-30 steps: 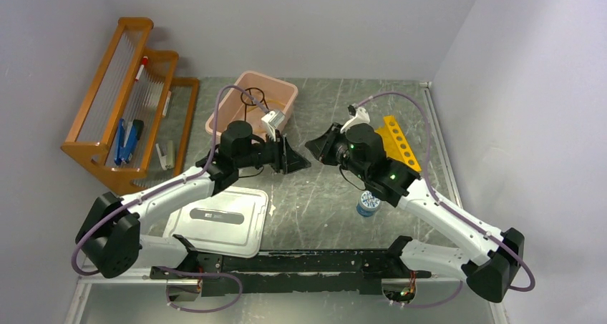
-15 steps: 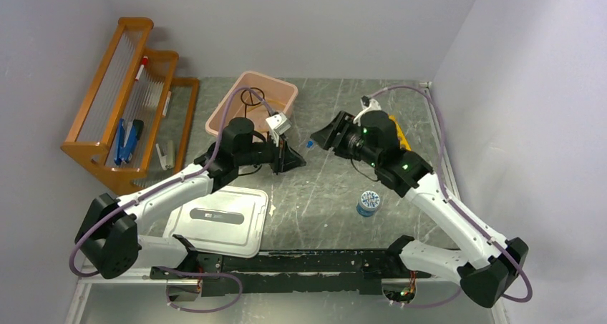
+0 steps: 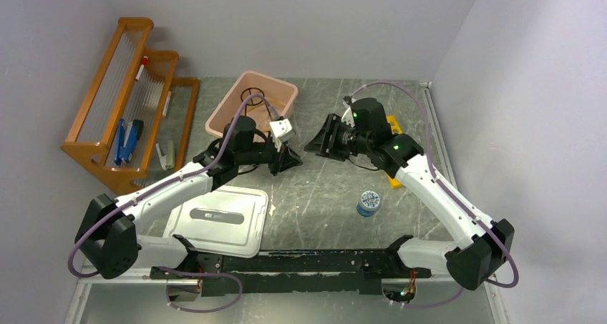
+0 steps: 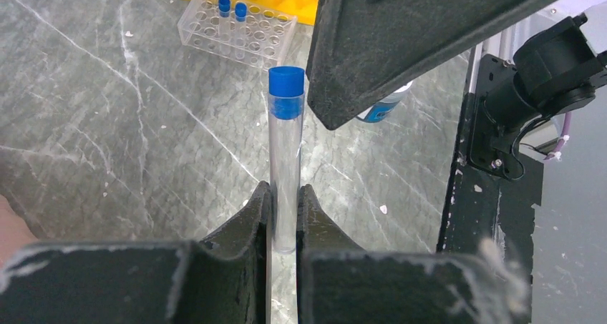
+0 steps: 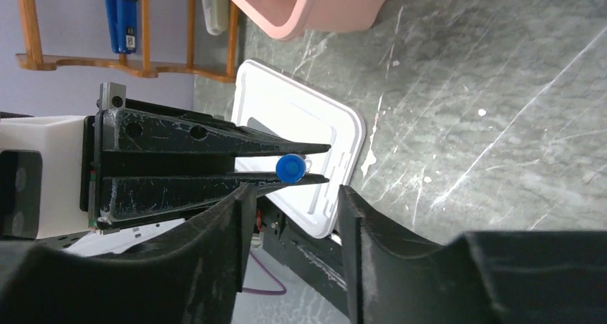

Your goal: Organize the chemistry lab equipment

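A clear vial (image 4: 286,159) with a blue cap stands out from my left gripper (image 4: 285,192), which is shut on its lower end above the table. My right gripper (image 5: 297,202) faces it, open, with the blue cap (image 5: 290,168) just beyond its fingertips and untouched. In the top view the left gripper (image 3: 290,157) and right gripper (image 3: 318,144) point at each other at mid-table. A clear rack (image 4: 238,25) holds two blue-capped vials beside the yellow tube rack (image 3: 393,121). The blue round jar (image 3: 368,203) lies near the right arm. The black tripod ring (image 3: 252,95) sits in the pink tub (image 3: 229,116).
The tub's white lid (image 3: 218,220) lies at the front left. An orange wooden rack (image 3: 129,95) with tools stands along the left wall. A black rail (image 3: 286,263) runs along the near edge between the arm bases.
My left gripper has shut on the vial and my right gripper has opened and let it go. The right arm has turned its gripper almost in place.
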`<state>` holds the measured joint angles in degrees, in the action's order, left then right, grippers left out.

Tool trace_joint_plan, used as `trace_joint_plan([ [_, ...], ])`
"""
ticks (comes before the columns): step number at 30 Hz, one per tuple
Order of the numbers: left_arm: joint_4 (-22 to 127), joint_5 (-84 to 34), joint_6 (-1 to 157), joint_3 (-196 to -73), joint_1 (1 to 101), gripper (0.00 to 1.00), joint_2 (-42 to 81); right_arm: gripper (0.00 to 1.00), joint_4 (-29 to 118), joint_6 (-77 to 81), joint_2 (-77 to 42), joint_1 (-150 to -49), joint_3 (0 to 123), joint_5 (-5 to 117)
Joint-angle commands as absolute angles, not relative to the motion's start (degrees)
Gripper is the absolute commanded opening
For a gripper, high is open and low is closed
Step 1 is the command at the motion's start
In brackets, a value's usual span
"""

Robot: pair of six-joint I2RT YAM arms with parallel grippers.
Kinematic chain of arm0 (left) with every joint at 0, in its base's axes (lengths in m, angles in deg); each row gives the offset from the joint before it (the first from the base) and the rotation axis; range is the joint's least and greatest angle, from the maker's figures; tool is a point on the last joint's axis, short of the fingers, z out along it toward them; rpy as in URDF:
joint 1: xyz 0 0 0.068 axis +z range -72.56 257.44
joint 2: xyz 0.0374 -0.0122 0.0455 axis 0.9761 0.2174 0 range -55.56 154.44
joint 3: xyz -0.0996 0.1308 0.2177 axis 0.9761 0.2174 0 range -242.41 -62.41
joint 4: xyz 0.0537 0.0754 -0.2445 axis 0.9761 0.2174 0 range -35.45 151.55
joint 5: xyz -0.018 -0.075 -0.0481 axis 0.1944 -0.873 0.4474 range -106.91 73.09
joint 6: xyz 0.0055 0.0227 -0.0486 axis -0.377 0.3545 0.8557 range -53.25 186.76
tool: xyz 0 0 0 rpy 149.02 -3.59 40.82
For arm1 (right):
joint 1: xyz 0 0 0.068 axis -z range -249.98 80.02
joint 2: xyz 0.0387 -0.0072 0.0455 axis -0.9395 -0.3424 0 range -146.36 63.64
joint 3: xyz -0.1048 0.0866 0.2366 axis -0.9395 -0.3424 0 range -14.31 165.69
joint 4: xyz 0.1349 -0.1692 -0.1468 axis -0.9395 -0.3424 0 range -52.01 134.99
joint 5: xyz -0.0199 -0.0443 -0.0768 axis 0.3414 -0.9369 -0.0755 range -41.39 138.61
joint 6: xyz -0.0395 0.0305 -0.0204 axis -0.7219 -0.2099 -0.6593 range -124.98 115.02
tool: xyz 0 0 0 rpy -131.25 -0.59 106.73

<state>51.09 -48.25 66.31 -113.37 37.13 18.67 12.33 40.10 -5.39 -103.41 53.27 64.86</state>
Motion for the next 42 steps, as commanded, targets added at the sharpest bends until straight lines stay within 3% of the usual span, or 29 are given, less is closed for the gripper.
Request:
trace_joint_plan([
  [1, 51.04, -49.37, 63.22, -114.67, 37.20, 0.05, 17.02, 0.45, 11.78, 39.40, -5.18, -103.24, 53.94, 66.78],
  [13, 51.71, -51.18, 60.84, -114.36, 37.10, 0.05, 16.89, 0.42, 15.17, 39.40, -6.27, -103.03, 52.65, 66.55],
  [24, 52.11, -51.00, 60.05, -114.09, 36.93, 0.05, 16.59, 0.18, 16.85, 39.36, -6.98, -102.76, 51.88, 67.53],
  [26, 52.41, -48.77, 61.65, -114.38, 36.93, 0.22, 16.39, 0.12, 16.42, 38.93, -6.71, -102.79, 52.08, 66.49],
  [30, 52.51, -43.37, 66.12, -114.74, 36.93, 0.70, 16.14, 0.11, 12.34, 34.31, -5.80, -102.67, 53.51, 57.22],
  [31, 52.41, -42.99, 66.37, -114.79, 36.93, 0.76, 16.03, 0.11, 11.08, 32.38, -5.46, -102.69, 53.62, 53.39],
  [36, 51.19, -44.42, 69.27, -114.27, 36.97, 0.77, 15.62, 0.10, 9.07, 19.97, -3.17, -102.15, 50.27, 32.22],
  [42, 49.94, -47.03, 71.11, -114.39, 36.93, 0.74, 16.21, 0.11, 19.21, 9.87, -0.43, -99.72, 41.59, 23.59],
])
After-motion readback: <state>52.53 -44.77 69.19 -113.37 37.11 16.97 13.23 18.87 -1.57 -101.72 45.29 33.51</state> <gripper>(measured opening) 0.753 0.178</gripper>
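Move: The capped test tube stands upright in the left fingers, which pinch its lower half; its middle is about 2 cm above the left hand point. From the open right hand that middle is only about 1 cm ahead, 1 cm to the left and 2 cm below. On the table some 20 cm beneath the right hand, the clear tube rack lies about 19 cm to its right and 6 cm ahead, the yellow rack 29 cm right and 7 cm ahead, and the blue jar 20 cm right and 9 cm back. Easing about 1 cm left and forward, the right hand closes its fingers around the capped end of the tube while the left keeps its pinch almost still. The left fingers then open wide and release it, staying in place, and the right swings off some 11 cm to the right, 5 cm forward and 5 cm down towards the clear rack, its fingertips tipping about 35 degrees more steeply downward. ##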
